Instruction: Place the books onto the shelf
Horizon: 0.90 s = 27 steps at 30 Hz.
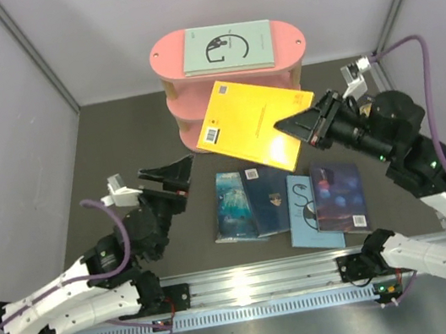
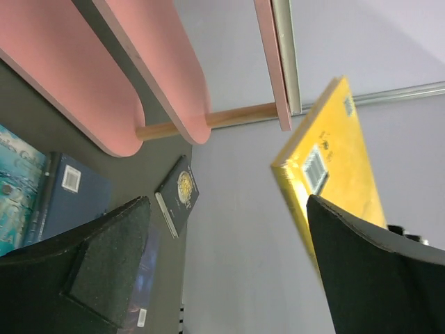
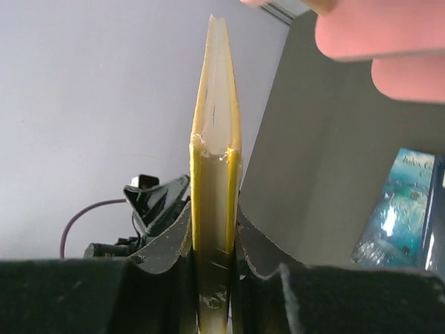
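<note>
The pink shelf point(image 1: 166, 56) stands at the back, with a pale grey-green book point(image 1: 227, 47) flat on its top board. My right gripper point(image 1: 301, 124) is shut on the right edge of the yellow book point(image 1: 254, 123) and holds it in the air in front of the shelf. In the right wrist view the yellow book point(image 3: 215, 174) stands edge-on between the pads. My left gripper point(image 1: 169, 176) is open, holds nothing, and sits left of the yellow book. In the left wrist view its fingers point(image 2: 104, 264) frame the shelf point(image 2: 83, 83) and the yellow book point(image 2: 341, 160).
Several books lie side by side on the dark mat: teal point(image 1: 234, 205), navy point(image 1: 270, 199), light blue point(image 1: 308, 213) and purple point(image 1: 339, 196). A dark book with a gold emblem point(image 2: 179, 195) shows in the left wrist view. Grey walls close in the sides and back.
</note>
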Motion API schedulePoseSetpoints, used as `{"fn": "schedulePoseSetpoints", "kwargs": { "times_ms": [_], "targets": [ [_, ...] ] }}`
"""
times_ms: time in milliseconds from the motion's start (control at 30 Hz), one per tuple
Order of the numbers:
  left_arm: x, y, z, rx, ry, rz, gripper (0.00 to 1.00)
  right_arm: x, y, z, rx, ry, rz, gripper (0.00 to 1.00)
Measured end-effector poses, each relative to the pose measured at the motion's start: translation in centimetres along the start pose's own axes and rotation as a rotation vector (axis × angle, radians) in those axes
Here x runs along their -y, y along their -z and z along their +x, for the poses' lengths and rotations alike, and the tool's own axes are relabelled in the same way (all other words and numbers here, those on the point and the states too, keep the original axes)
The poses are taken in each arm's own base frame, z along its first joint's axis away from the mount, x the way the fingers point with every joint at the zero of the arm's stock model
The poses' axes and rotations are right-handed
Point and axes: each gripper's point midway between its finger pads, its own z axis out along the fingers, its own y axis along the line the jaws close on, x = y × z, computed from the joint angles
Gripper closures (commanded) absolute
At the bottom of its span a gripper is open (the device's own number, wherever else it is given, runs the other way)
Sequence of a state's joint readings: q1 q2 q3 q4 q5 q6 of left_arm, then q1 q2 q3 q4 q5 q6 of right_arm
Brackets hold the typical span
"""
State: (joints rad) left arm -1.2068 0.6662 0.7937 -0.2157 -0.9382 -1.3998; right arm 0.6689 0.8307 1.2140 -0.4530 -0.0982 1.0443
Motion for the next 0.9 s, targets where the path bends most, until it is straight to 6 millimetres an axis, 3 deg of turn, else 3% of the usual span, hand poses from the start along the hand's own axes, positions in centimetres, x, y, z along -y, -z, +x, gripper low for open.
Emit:
{"fn": "schedulePoseSetpoints", "kwargs": {
  "times_ms": [167, 233, 367, 400, 500, 633, 767, 900],
  "targets": [
    [-0.9, 2.0, -3.6, 0.039, -0.037, -0.014, 0.01, -4.8, -0.9, -3.8, 0.013, 0.123, -0.011, 1.00],
    [-1.7, 2.4, -4.2, 0.044, -0.061, -0.033, 0.01, -7.0, -1.3, -6.5, 0.040, 0.163, -0.039, 1.00],
    [-4.2, 2.5, -3.7, 0.024, -0.124, -0.077, 0.01, -10.2, -3.3, -13.1, 0.108, 0.184, -0.127, 1.00],
    [-5.1, 2.5, -3.2, 0.012, -0.145, -0.091, 0.01, -10.8, -3.6, -14.3, 0.116, 0.188, -0.157, 1.00],
    [-8.2, 2.3, -1.6, -0.033, -0.214, -0.145, 0.01, -10.8, -6.9, -16.9, 0.065, 0.162, -0.238, 1.00],
    [-13.0, 2.1, 0.8, -0.099, -0.299, -0.232, 0.01, -8.1, -13.5, -18.5, -0.082, 0.089, -0.314, 1.00],
    [-17.3, 2.2, 2.4, -0.151, -0.364, -0.306, 0.01, -2.6, -18.5, -18.1, -0.211, -0.027, -0.284, 1.00],
    [-19.1, 2.4, 3.1, -0.172, -0.393, -0.340, 0.02, 1.7, -19.6, -18.1, -0.267, -0.106, -0.226, 1.00]
  ]
}}
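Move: The right hand still grips the right edge of the yellow book. The light-green book on the shelf's top, where the yellow book is going, lies about 24 cm ahead, 10 cm to the left and roughly 2 cm below; the black book on the table is also some 24 cm ahead but 22 cm to the right, 41 cm down. From the empty left hand, the teal book is about 5 cm ahead, 9 cm right and 33 cm below, with the dark blue book 9 cm farther right, level with it. Keeping its pinch on the yellow book, the right hand climbs about 17 cm while sweeping forward some 26 cm, then sinks about 11 cm as it brings the book in over the light-green book on the shelf top, the wrist tipping up and back and swinging counter-clockwise. Meanwhile the empty left hand, fingers staying wide open, slides a little left and then drops some 19 cm towards the teal book, rolling its left side up and tipping its fingers downward. ##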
